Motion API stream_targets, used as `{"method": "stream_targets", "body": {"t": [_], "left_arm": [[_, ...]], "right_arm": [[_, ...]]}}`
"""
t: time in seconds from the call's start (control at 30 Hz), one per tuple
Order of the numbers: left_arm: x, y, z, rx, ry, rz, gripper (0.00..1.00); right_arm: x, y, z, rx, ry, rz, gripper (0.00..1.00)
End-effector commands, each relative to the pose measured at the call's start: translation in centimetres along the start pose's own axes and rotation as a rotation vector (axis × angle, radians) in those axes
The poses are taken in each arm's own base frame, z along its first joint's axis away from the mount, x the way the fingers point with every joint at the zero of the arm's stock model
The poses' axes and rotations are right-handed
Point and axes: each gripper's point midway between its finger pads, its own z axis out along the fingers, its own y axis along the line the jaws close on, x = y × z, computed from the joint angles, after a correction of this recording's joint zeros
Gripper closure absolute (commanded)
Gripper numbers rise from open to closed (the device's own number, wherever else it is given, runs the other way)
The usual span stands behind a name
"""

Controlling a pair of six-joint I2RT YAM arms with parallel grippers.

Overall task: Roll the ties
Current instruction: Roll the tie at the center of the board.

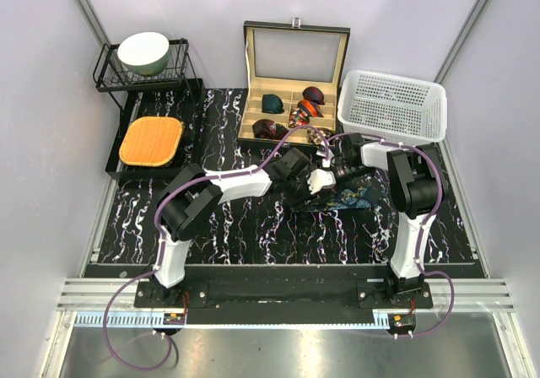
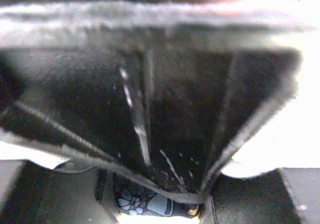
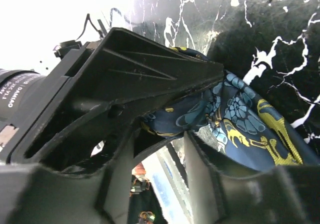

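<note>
The dark navy tie [image 1: 359, 197] with teal and gold pattern lies on the marbled table, and both arms meet at its left end. My left gripper [image 1: 310, 186] is shut on the tie's bunched end [image 2: 150, 204], which fills only a small part of the gap between its fingers. The right gripper's black body blocks most of the left wrist view. My right gripper [image 3: 165, 139] faces it with its jaws apart and light showing between them. The tie's folded end [image 3: 170, 121] lies across its tips, under the left gripper's ribbed finger [image 3: 125, 79]. The rest of the tie [image 3: 250, 129] trails off to the right.
An open wooden box [image 1: 246, 99] behind the grippers holds coiled ties: green [image 1: 272, 103], maroon [image 1: 264, 128], red-orange [image 1: 312, 98]. A white basket [image 1: 392, 106] stands at the back right. At the back left are a bowl [image 1: 143, 51] on a wire rack and an orange mat [image 1: 151, 140].
</note>
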Motion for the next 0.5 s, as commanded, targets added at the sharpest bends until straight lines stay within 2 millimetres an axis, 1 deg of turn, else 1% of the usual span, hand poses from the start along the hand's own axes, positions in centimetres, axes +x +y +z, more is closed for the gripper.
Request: {"method": "stream_targets", "body": {"t": [0.0,0.03,0.1,0.13,0.17,0.2,0.23,0.3,0.33,0.37,0.47], "left_arm": [[10.2,-4.2,1.9,0.127,0.298,-0.106,0.82],[10.0,-4.3,2.0,0.133,0.287,-0.106,0.79],[10.2,-4.5,2.0,0.138,0.279,-0.118,0.75],[9.6,-4.5,2.1,0.142,0.253,-0.118,0.73],[9.5,-4.6,2.1,0.143,0.244,-0.122,0.7],[9.7,-4.6,2.1,0.145,0.239,-0.131,0.69],[9.0,-4.5,2.1,0.147,0.206,-0.128,0.67],[8.9,-4.6,2.1,0.161,0.178,-0.142,0.63],[8.6,-4.5,2.2,0.166,0.162,-0.146,0.63],[8.7,-4.4,2.2,0.172,0.159,-0.146,0.63],[9.1,-4.6,2.3,0.181,0.162,-0.134,0.71]], "right_arm": [[0.3,-1.4,1.0,0.043,0.019,-0.004,0.64],[0.5,-2.3,0.9,0.088,0.022,0.006,0.82],[0.7,-3.1,1.0,0.119,0.04,0.015,0.96],[1.0,-3.8,0.9,0.154,0.051,0.033,1.0],[1.2,-4.2,0.9,0.169,0.057,0.035,1.0],[1.2,-4.6,0.9,0.183,0.064,0.04,1.0],[1.4,-5.0,0.8,0.209,0.069,0.044,1.0],[1.5,-5.5,0.6,0.234,0.073,0.044,1.0],[1.6,-5.7,0.6,0.246,0.081,0.046,1.0],[1.6,-5.9,0.4,0.258,0.08,0.047,1.0],[1.5,-5.6,0.0,0.246,0.069,0.047,1.0]]}}
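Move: The rolled part of the tie already sits between the left fingers, practically at that hand's own point. From the right hand, which hangs half-open over it, the tie roll is about 2 cm to the left, 3 cm below and neither ahead nor back. The flat tie tail is centred some 9 cm to the right of the roll, level with it. The tie box lies about 23 cm ahead of the roll and 6 cm left. The tie roll stays held in the half-open left fingers, that hand only tilting about 5 degrees, while the right fingers snap from half open to fully shut over its upper side. As they close, the right hand dips about 1 cm towards the roll, its shut tips ending against the top of the fabric. ##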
